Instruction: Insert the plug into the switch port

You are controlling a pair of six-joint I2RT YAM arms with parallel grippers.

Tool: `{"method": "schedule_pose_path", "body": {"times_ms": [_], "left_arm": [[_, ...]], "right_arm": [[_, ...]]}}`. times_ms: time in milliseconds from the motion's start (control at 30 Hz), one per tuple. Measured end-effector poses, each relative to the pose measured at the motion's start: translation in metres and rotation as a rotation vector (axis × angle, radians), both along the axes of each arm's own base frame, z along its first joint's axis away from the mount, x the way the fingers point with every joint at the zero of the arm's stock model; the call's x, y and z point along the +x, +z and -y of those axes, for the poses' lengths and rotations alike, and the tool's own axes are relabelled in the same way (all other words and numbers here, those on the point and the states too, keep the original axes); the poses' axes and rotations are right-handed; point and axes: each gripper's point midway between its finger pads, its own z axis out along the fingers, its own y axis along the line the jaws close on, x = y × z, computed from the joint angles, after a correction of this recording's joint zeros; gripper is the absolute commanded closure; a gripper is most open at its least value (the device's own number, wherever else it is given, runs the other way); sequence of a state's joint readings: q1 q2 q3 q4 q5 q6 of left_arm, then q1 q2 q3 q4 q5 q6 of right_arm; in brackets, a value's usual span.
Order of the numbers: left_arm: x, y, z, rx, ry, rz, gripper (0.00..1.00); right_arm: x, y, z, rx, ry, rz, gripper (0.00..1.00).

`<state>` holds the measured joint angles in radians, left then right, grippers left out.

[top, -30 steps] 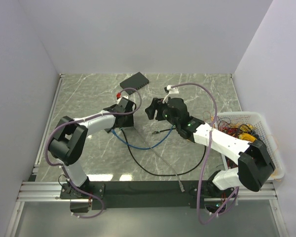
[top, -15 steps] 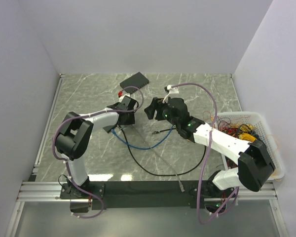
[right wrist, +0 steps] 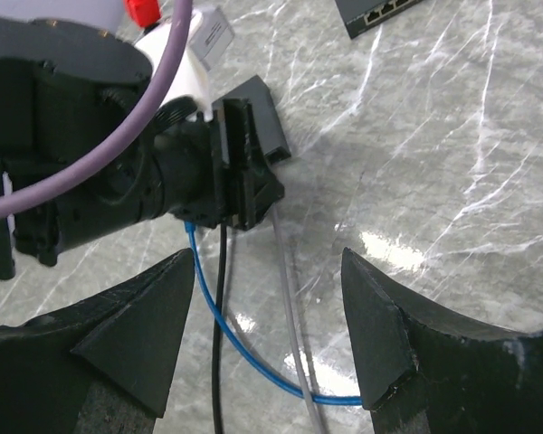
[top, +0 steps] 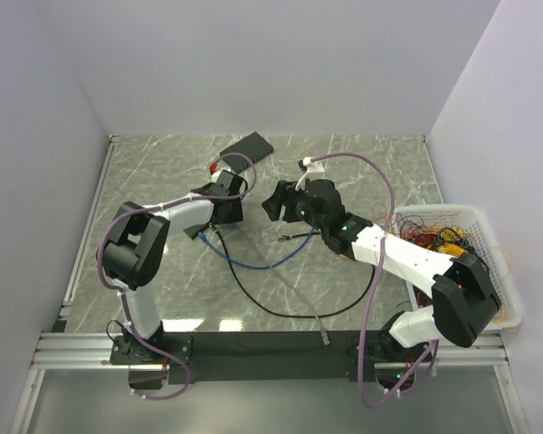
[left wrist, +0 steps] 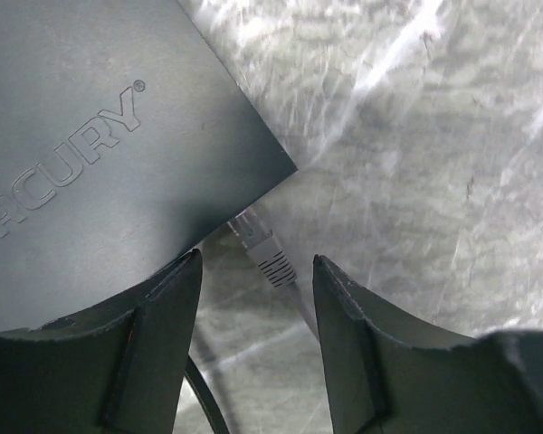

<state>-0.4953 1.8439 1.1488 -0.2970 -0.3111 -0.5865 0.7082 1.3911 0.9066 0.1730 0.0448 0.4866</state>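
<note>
The switch [left wrist: 90,163] is a dark-grey box marked MERCURY, lying under my left wrist; it also shows in the right wrist view [right wrist: 264,113]. My left gripper [left wrist: 256,260] hangs open just above the box's near corner, holding nothing. A grey cable's connector [left wrist: 262,246] lies on the table between its fingers, its tip against the box's side. Whether that tip sits in a switch port is hidden in shadow. The plug is in view. My right gripper [right wrist: 267,262] is open and empty, a short way right of the left gripper [top: 222,208].
A flat black slab [top: 250,146] lies at the back. Blue [top: 253,264], black [top: 262,303] and grey [top: 299,294] cables trail from the switch across the marble table. A white basket [top: 434,210] of tangled orange, yellow and red cables stands at the right.
My left wrist has swung a little back and to the left over the switch. The grey cable's free end near the front has slid left. The right arm has barely moved.
</note>
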Motion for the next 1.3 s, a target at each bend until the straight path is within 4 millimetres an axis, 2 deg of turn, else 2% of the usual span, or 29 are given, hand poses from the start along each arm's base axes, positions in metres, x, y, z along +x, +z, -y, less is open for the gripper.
{"method": "schedule_pose_path", "body": {"times_ms": [133,267,400,700,833,933,1033,1067,1167,1300], "left_arm": [[0.01,-0.001,-0.005,-0.001,0.02,0.001,0.4],[0.024,0.0,-0.023,0.007,0.056,0.007,0.41],[0.035,-0.001,-0.06,0.014,0.118,0.001,0.41],[0.053,0.001,-0.164,0.011,0.304,-0.002,0.43],[0.057,0.004,-0.187,0.008,0.347,0.009,0.44],[0.06,0.005,-0.192,0.0,0.35,0.019,0.41],[0.064,0.01,-0.188,-0.019,0.332,0.036,0.29],[0.065,0.012,-0.186,-0.029,0.327,0.046,0.19],[0.072,0.029,-0.181,-0.062,0.309,0.094,0.06],[0.083,0.067,-0.171,-0.121,0.278,0.203,0.01]], "right_arm": [[-0.001,-0.002,-0.001,-0.001,0.008,-0.005,0.28],[-0.001,-0.003,-0.002,0.0,0.012,-0.008,0.28],[-0.001,-0.003,-0.002,0.0,0.012,-0.009,0.28],[-0.002,-0.015,-0.007,-0.003,0.03,-0.04,0.28],[-0.002,-0.023,-0.009,-0.012,0.04,-0.057,0.28],[-0.002,-0.029,-0.012,-0.019,0.047,-0.071,0.28],[-0.001,-0.037,-0.013,-0.03,0.049,-0.088,0.28],[-0.001,-0.039,-0.013,-0.034,0.049,-0.092,0.28],[0.0,-0.044,-0.013,-0.049,0.047,-0.107,0.28],[0.015,-0.039,-0.008,-0.092,-0.027,-0.116,0.28]]}}
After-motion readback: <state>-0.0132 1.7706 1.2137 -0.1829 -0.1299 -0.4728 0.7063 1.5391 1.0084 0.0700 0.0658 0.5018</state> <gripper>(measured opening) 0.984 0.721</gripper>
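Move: The switch's middle is about 6 cm to the left of my left hand, 3 cm ahead and 2 cm below; the gray plug stands at its port side, just ahead of and below my fingertips. The black plug is some 4 cm left and 2 cm back, the blue plug roughly 9 cm left and 4 cm back. From my right hand, hovering high, the switch lies about 22 cm left, 8 cm ahead and 20 cm below. With my left fingertips low at the port side, astride the gray plug, I sweep the switch about 19 cm left and 6 cm forward along the table, turning some 20 degrees counter-clockwise. Then I spread the fingers wide and lift some 6 cm, tips swinging forward and up, leaving the switch. My right hand meanwhile sinks about 4 cm, still open and empty. ##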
